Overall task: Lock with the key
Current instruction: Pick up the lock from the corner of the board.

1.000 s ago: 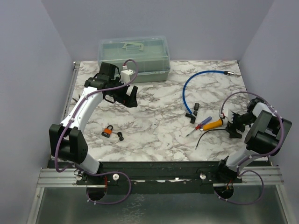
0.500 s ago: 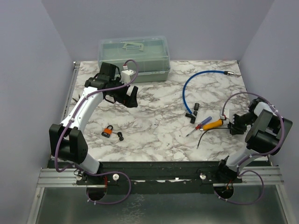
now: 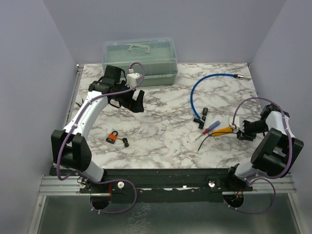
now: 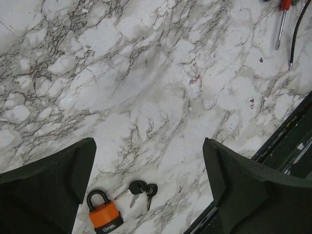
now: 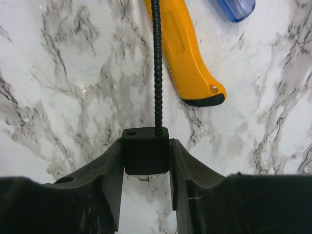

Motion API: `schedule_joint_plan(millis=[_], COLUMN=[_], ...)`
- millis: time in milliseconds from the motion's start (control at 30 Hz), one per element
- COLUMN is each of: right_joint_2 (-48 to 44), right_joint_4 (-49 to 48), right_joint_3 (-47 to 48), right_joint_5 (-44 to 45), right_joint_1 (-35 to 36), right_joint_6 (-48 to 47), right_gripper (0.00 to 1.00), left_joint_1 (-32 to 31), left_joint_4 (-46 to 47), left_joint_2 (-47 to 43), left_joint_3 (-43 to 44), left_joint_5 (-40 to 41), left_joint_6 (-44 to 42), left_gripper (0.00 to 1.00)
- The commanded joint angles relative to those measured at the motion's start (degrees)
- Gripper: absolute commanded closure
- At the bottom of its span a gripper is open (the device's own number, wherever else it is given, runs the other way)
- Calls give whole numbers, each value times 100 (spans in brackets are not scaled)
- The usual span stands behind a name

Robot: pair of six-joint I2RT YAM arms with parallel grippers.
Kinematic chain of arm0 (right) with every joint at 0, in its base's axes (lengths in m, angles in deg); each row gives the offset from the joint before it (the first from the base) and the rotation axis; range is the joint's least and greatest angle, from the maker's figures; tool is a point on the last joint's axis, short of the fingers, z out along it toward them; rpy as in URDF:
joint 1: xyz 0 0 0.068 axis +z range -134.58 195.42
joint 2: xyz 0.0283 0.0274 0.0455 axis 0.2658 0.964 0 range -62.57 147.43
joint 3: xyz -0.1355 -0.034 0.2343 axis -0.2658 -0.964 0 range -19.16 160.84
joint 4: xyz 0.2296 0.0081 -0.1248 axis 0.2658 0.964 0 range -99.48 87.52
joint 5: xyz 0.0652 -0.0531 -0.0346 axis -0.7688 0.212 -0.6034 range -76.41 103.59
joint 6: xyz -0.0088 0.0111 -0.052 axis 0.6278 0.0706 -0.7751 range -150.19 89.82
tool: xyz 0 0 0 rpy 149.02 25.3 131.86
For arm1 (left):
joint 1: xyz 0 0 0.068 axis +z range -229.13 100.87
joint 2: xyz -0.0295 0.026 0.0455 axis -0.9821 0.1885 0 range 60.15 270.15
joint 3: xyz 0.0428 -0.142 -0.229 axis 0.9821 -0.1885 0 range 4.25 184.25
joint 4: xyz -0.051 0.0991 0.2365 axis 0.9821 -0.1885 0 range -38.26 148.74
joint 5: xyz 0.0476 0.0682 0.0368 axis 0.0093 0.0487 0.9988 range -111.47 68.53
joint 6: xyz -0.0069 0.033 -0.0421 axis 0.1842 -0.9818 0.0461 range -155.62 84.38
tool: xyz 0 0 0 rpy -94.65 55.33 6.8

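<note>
An orange padlock (image 3: 112, 137) with a black shackle lies near the table's front left, and a small bunch of keys (image 3: 125, 143) lies just to its right. The left wrist view shows the padlock (image 4: 105, 217) and the keys (image 4: 139, 187) side by side, apart, far below my left gripper (image 4: 148, 146). That gripper (image 3: 135, 101) hangs open and empty well behind them. My right gripper (image 5: 145, 146) is shut on a black square block (image 5: 145, 151) with a ribbed black cable (image 5: 156, 63) running out of it, at the table's right side (image 3: 242, 130).
An orange utility knife and a blue-and-red screwdriver (image 3: 211, 127) lie just left of the right gripper. Small black pieces (image 3: 202, 117) and a looped blue cable (image 3: 204, 85) lie behind them. A clear lidded box (image 3: 139, 61) stands at the back left.
My right gripper has closed on the black block and lifted it slightly, shifting the black cable left across the table. The left arm, padlock and keys have not moved.
</note>
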Motion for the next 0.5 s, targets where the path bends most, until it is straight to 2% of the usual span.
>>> schedule_joint_plan(millis=[0,233,467], right_joint_2=[-338,-250,-252], right_joint_4=[516,632,448], right_joint_3=[-18,660,1441], right_joint_5=[-742,-1658,-2374], right_joint_1=[-2,653,1790], right_joint_6=[-380,724,2068], right_gripper=[72,72,72], left_joint_1=[-25,-26,-33], left_joint_4=[-83,-76,-75], left_joint_2=[-226,-180,-81], left_joint_3=[-25,37,386], left_joint_5=[-133,-618,-1466], left_joint_6=[23,308,768], left_gripper=[1,1,2])
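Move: The right hand already holds the black cable block clear of the table. Where it is bound isn't clear, but its way leads towards the black fittings, about 20 cm to its left, 12 cm ahead and 4 cm lower. Nearer lie the yellow knife, 9 cm left and 5 cm ahead, and the screwdriver, some 17 cm left and 4 cm ahead. From the open left hand the lock is about 8 cm back, 14 cm left and 18 cm below. Left and up at first, then forward as well, the right hand speeds away with its grip on the cable block unchanged, about 9 cm left, 8 cm up and 5 cm forward, over the yellow knife towards the black fittings; its fingertips swing some 15 degrees, mostly to the left. The left hand, still open and empty, eases a couple of centimetres right, up and back, away from the lock. ##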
